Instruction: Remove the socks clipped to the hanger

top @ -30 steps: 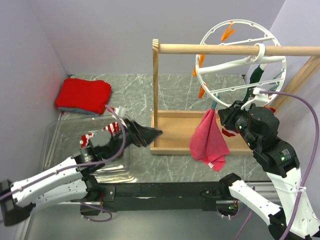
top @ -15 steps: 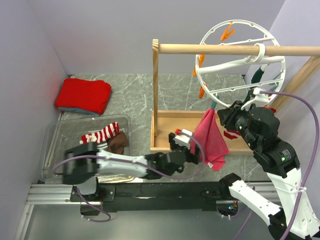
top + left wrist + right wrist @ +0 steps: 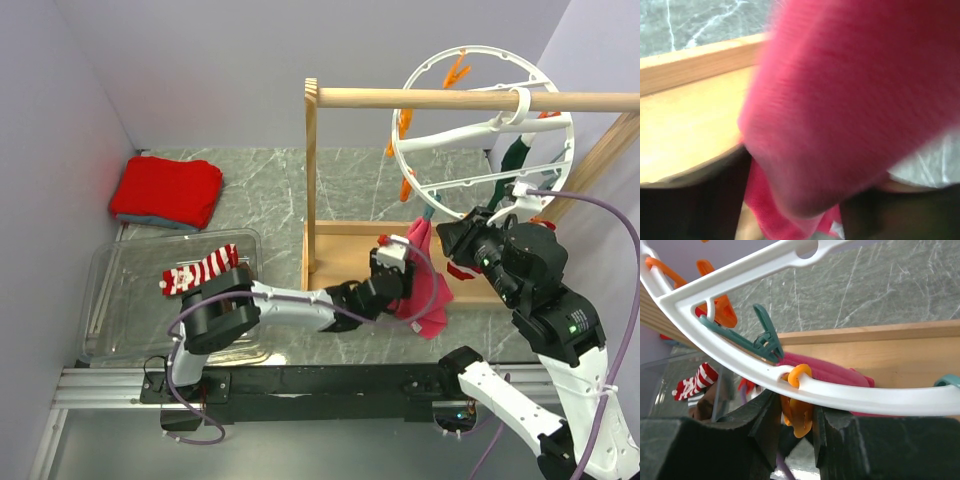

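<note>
The white ring hanger (image 3: 432, 190) hangs by its hook from the wooden rail. In the right wrist view my right gripper (image 3: 798, 416) is shut on an orange clip (image 3: 801, 412) under the hanger's rim (image 3: 865, 395). From above, the right gripper (image 3: 468, 232) sits at the ring's lower edge. A dark green sock (image 3: 515, 155) hangs at the ring's far side. One red-and-white striped sock (image 3: 203, 268) lies in the clear bin. My left gripper (image 3: 405, 275) is stretched out to the pink cloth (image 3: 428, 285), and its dark fingers (image 3: 695, 210) stand apart with the blurred cloth (image 3: 850, 100) between them.
A teal clip (image 3: 765, 340) pins the pink cloth to the ring. The wooden rail frame (image 3: 420, 98) has a tray-like base (image 3: 340, 270). The clear bin (image 3: 110, 290) stands at the near left. A folded red cloth (image 3: 167, 192) lies behind it.
My left arm has swung from the bin across to the right and now reaches the pink cloth. The striped sock stays in the bin. The right gripper has held its place on the clip.
</note>
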Available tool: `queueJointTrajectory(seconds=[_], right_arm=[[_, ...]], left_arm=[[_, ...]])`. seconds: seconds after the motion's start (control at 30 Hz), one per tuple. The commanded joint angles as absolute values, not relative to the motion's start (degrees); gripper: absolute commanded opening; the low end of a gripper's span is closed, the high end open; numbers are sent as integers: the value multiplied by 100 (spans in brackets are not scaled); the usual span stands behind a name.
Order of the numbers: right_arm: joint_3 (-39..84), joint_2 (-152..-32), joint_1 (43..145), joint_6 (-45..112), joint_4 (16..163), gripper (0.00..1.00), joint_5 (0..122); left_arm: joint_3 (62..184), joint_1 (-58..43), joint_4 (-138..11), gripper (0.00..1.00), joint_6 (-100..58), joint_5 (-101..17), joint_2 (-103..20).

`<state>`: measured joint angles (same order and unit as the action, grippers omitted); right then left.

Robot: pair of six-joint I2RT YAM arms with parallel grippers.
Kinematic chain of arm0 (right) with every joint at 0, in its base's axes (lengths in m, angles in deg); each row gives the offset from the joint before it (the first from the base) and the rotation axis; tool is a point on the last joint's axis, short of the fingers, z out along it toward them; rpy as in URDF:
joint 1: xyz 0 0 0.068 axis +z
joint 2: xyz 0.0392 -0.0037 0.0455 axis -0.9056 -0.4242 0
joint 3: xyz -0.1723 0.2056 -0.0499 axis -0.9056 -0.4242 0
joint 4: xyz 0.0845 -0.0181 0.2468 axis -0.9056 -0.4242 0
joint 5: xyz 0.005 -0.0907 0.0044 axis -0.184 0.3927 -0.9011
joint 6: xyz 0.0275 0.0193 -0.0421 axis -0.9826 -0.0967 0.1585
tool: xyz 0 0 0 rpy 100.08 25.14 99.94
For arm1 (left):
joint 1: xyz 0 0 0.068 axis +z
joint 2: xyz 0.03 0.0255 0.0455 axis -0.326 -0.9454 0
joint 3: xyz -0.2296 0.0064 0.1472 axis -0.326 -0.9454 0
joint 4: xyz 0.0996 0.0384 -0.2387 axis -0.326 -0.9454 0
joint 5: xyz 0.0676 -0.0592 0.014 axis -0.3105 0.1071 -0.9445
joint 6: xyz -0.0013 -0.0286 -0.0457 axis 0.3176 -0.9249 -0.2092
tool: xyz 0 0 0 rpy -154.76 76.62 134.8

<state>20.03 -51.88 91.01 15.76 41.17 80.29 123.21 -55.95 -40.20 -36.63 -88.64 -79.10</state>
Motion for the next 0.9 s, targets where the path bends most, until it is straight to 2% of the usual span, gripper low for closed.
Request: queueJointTrajectory(seconds=[0.0, 0.03, 0.07, 0.1, 0.13, 0.17, 0.2, 0.5, 0.7, 0.87], right_arm=[[1896, -5107, 9136, 1612, 4006, 41, 7832], [1887, -5098, 9118, 1621, 3998, 57, 7841], [1878, -5090, 9127, 1630, 3971, 64, 7876], [1878, -5090, 9127, 1630, 3962, 72, 7876], [1887, -5090, 9127, 1630, 3936, 84, 7867], [1904, -5090, 9127, 1630, 3918, 90, 7867], [1922, -5090, 9136, 1630, 3901, 98, 7859], [2370, -4897, 9127, 1656, 3392, 100, 8148], [2950, -4844, 9118, 1700, 2952, 100, 8324], [3477, -4782, 9127, 1761, 2662, 100, 8351]], left_arm=[[12534, -5095, -4108, 48, -4050, -8417, -7678], [12543, -5032, -4222, 42, -4068, -8461, -7624], [12586, -4980, -4476, 26, -4085, -8705, -7563], [12622, -4875, -4644, 17, -4077, -8838, -7467], [12674, -4821, -4811, 11, -4094, -8961, -7422], [12770, -4760, -4960, 1, -4103, -9206, -7378], [12806, -4655, -5231, 1, -4094, -9295, -7265], [12622, -3961, -5436, 2, -3673, -9367, -6640], [12956, -3643, -6174, 2, -3550, -8918, -6902], [12851, -3634, -6096, 1, -3374, -8874, -6903]])
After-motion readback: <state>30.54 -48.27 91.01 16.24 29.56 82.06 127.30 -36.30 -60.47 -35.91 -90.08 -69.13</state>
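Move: Just to the right of the left hand, about 3 cm off and level with it front to back, hangs the pink sock, its middle some 5 cm higher. The green clip holding it is about 20 cm above the left hand and 1 cm ahead; the orange clip is about 4 cm right and 19 cm above. The orange clip sits in the right hand's fingers; from that hand the green clip is about 3 cm ahead and 4 cm left, the sock's middle 2 cm ahead, 2 cm left and 14 cm below. Shutting its already closing fingers on the pink sock, the left hand hauls it forward and equally to the left, some 20 cm in all and rising in the second half, while turning about 20 degrees counter-clockwise. Meanwhile the right hand opens wide and lets go of the orange clip, dips 1–2 cm, then backs away to the right and up, about 5 cm back. ##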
